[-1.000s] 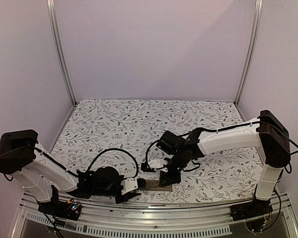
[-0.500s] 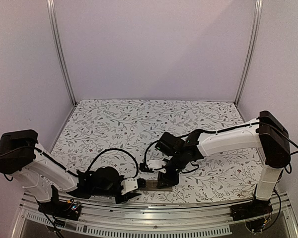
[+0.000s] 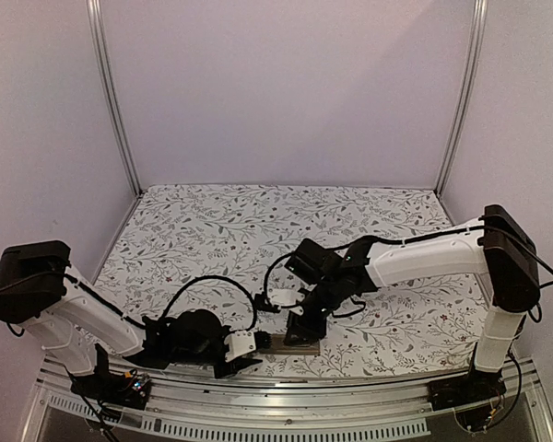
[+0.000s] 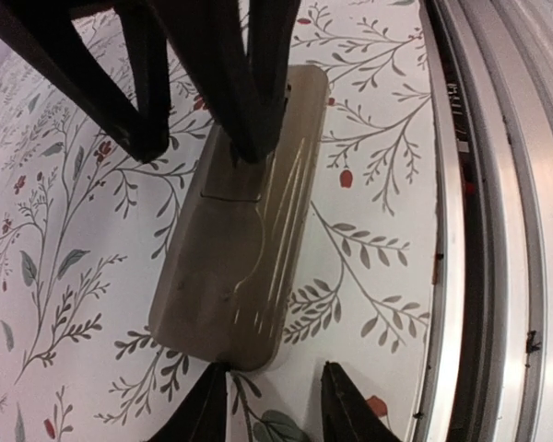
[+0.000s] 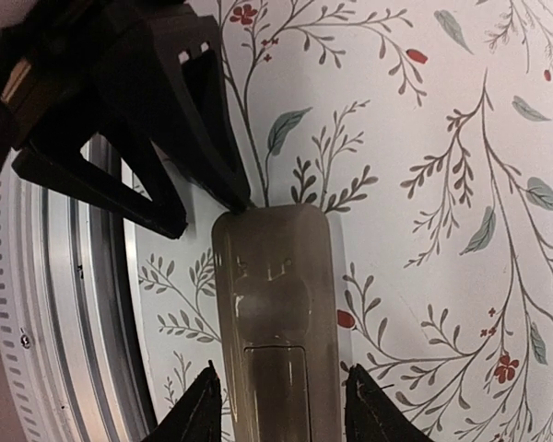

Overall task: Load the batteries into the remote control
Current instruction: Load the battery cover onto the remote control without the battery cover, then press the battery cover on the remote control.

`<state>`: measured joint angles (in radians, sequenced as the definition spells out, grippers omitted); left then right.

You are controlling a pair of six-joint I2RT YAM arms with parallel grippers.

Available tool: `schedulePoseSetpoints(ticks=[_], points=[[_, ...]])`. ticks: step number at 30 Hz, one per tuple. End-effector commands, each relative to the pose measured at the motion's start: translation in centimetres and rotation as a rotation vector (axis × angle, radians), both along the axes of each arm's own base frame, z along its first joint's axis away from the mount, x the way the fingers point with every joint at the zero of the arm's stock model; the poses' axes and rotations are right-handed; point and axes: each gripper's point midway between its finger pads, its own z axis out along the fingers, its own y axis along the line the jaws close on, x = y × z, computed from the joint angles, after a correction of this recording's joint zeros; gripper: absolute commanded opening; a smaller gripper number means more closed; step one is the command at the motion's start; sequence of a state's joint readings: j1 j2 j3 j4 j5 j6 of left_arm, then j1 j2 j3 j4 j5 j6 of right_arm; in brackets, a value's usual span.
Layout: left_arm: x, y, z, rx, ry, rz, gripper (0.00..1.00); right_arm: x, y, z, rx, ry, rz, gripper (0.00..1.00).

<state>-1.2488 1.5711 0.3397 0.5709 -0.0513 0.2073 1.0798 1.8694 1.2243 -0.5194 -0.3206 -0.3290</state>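
The remote control [image 3: 293,346] lies back-up on the table near the front edge, showing its tan-grey back with a rectangular cover outline [image 5: 281,387]. It also shows in the left wrist view [image 4: 244,249]. My left gripper [image 4: 275,394] is open at the remote's near end, with its left fingertip [image 4: 210,396] touching that end's corner. My right gripper [image 5: 282,398] is open and straddles the remote's other end, one finger on each side. In the top view the left gripper [image 3: 251,355] and right gripper [image 3: 301,331] face each other over the remote. No batteries are in view.
The metal rail [image 3: 286,405] along the table's front edge runs close beside the remote, and shows in the left wrist view [image 4: 498,230]. The floral tablecloth [image 3: 258,221] stretches back to the walls. A black cable [image 3: 212,281] loops above the left arm.
My right gripper has moved a little left and up along the remote, toward the left gripper. The left gripper and the remote have stayed put.
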Motion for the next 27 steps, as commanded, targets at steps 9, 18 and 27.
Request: schedulePoseSetpoints(ticks=[9, 18, 27], points=[[0.0, -0.3, 0.5, -0.018, 0.018, 0.003, 0.35, 7.1, -1.6, 8.3, 0.159, -0.024, -0.546, 0.4], [0.0, -0.2, 0.5, -0.017, 0.026, 0.008, 0.35, 3.3, -5.8, 6.0, -0.052, 0.166, -0.971, 0.27], [-0.3, -0.3, 0.8, -0.026, 0.029, -0.004, 0.35, 1.5, -6.2, 3.4, -0.094, 0.248, -1.054, 0.26]])
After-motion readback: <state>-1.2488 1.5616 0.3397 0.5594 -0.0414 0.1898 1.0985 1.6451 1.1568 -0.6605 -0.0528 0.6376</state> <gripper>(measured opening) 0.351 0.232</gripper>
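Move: The battery cover lies on the remote control just under the right hand, about 1 cm to its left, level fore and aft, and about 2 cm down; the remote's middle is some 2 cm to the left of that hand and also 2 cm below. The table-edge rail runs about 7 cm behind it. From the left hand, at the remote's left end, the cover lies roughly 8 cm to the right and 2 cm ahead. The right fingertips come free of the battery cover, and the hand swings up and forward to almost 9 cm higher and 7 cm out, then sinks back and right, ending about 5 cm right and 4 cm above its start. On the way it turns some 55 degrees clockwise while the fingers close to about half their gap. The left hand stays put, a fingertip against the remote's left end. ##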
